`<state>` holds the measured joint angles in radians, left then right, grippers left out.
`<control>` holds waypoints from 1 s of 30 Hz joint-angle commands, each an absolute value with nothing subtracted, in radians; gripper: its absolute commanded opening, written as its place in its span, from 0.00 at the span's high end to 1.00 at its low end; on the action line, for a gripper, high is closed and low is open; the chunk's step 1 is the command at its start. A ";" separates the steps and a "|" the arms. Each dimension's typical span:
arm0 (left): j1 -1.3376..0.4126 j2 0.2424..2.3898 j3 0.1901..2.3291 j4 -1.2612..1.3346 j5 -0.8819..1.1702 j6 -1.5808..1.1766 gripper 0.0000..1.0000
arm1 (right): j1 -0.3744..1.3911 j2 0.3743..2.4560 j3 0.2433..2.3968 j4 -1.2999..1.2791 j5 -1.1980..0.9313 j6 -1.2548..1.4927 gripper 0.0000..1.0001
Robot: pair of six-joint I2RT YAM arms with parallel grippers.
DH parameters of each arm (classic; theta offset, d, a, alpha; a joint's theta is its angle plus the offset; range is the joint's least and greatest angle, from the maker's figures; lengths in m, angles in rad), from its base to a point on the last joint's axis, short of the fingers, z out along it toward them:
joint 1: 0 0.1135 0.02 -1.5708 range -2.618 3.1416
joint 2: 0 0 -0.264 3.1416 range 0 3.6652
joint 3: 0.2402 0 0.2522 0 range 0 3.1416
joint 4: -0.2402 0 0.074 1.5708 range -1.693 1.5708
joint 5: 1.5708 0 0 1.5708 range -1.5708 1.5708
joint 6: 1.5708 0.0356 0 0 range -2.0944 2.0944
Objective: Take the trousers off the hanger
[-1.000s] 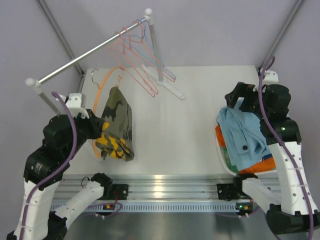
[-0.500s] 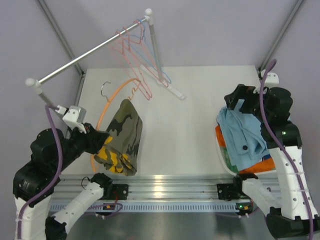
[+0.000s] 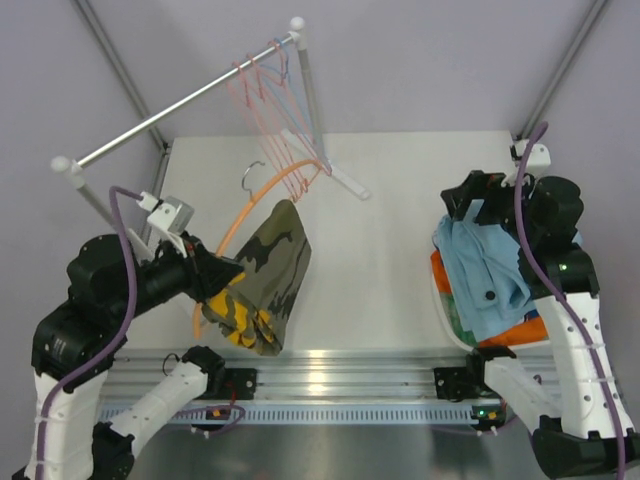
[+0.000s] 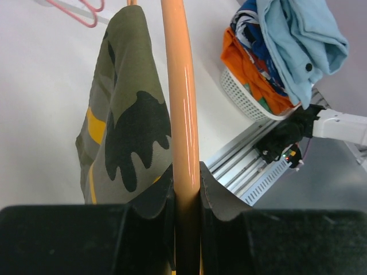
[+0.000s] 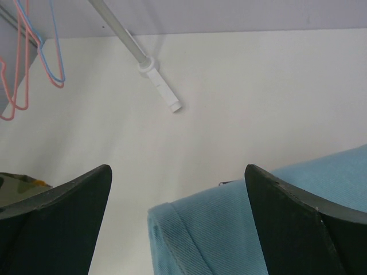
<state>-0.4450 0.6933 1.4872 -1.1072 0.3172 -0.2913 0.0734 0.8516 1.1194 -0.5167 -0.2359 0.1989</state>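
Observation:
My left gripper (image 3: 214,276) is shut on the bar of an orange hanger (image 3: 262,193), held above the left part of the table. Olive camouflage trousers with yellow (image 3: 266,272) hang draped over that hanger. In the left wrist view the orange hanger (image 4: 179,97) runs straight up from between the left gripper's (image 4: 186,182) pads, with the camouflage trousers (image 4: 127,123) on its left side. My right gripper (image 3: 468,200) stands open over the light blue trousers (image 3: 485,272), which top a pile in the white basket (image 3: 443,303). The right wrist view has the light blue trousers (image 5: 258,223) below the right gripper (image 5: 178,172).
A metal rail (image 3: 170,112) on white posts crosses the back left, carrying empty pink and blue wire hangers (image 3: 275,100). Its foot (image 3: 342,180) rests on the table. Orange trousers (image 3: 535,328) and patterned ones lie under the blue pair. An aluminium rail (image 3: 330,372) runs along the near edge.
My left arm has swung the orange hanger and camouflage trousers to the right and tilted them; the hanger's far end now points towards the rack's foot. The right arm has barely moved.

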 commanded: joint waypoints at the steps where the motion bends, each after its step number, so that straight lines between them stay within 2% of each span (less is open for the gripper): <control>1: -0.440 0.745 1.531 -0.760 0.460 -0.313 1.00 | 0.058 0.827 1.115 -0.385 -0.320 0.158 0.00; 11: -0.439 0.860 1.456 -0.546 0.548 -0.432 1.00 | 0.060 0.841 1.089 -0.285 -0.327 0.189 0.00; 16: -0.448 0.945 1.428 -0.460 0.542 -0.465 1.00 | 0.066 0.848 1.060 -0.227 -0.422 0.180 0.00; 23: -0.511 1.049 1.453 -0.397 0.446 -0.448 1.00 | 0.120 0.873 1.055 -0.218 -0.419 0.086 0.00; 27: -0.665 1.146 1.511 -0.393 0.260 -0.400 1.00 | 0.178 0.884 1.051 -0.216 -0.400 0.032 0.00; 30: -0.692 1.180 1.534 -0.356 0.193 -0.416 1.00 | 0.244 0.874 1.042 -0.216 -0.370 -0.026 0.00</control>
<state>-0.6601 1.1915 1.4319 -0.6292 0.2913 -0.4385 0.1894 0.8837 1.0519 -0.2764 -0.3843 0.0616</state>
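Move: My left hand grips the orange hanger. The trousers draped on it hang some 5 cm ahead, 5 cm right and 10 cm below. The open right gripper, where they are headed, is about 37 cm right and 16 cm ahead; the empty hangers lie roughly 27 cm ahead, 8 cm right. From my right hand the trousers are about 32 cm left, 11 cm back, a little lower; the basket is 15 cm right, 5 cm back, 27 cm down. Keeping the orange hanger pinched, my left hand sweeps right and forward, about 14 cm and 12 cm, sinking slightly near the end as its fingers tip down, to bring the trousers to my right hand. That hand stays wide open, rises a little, then slides 5 cm left to meet them, swinging its fingers counter-clockwise and tipping them up. ##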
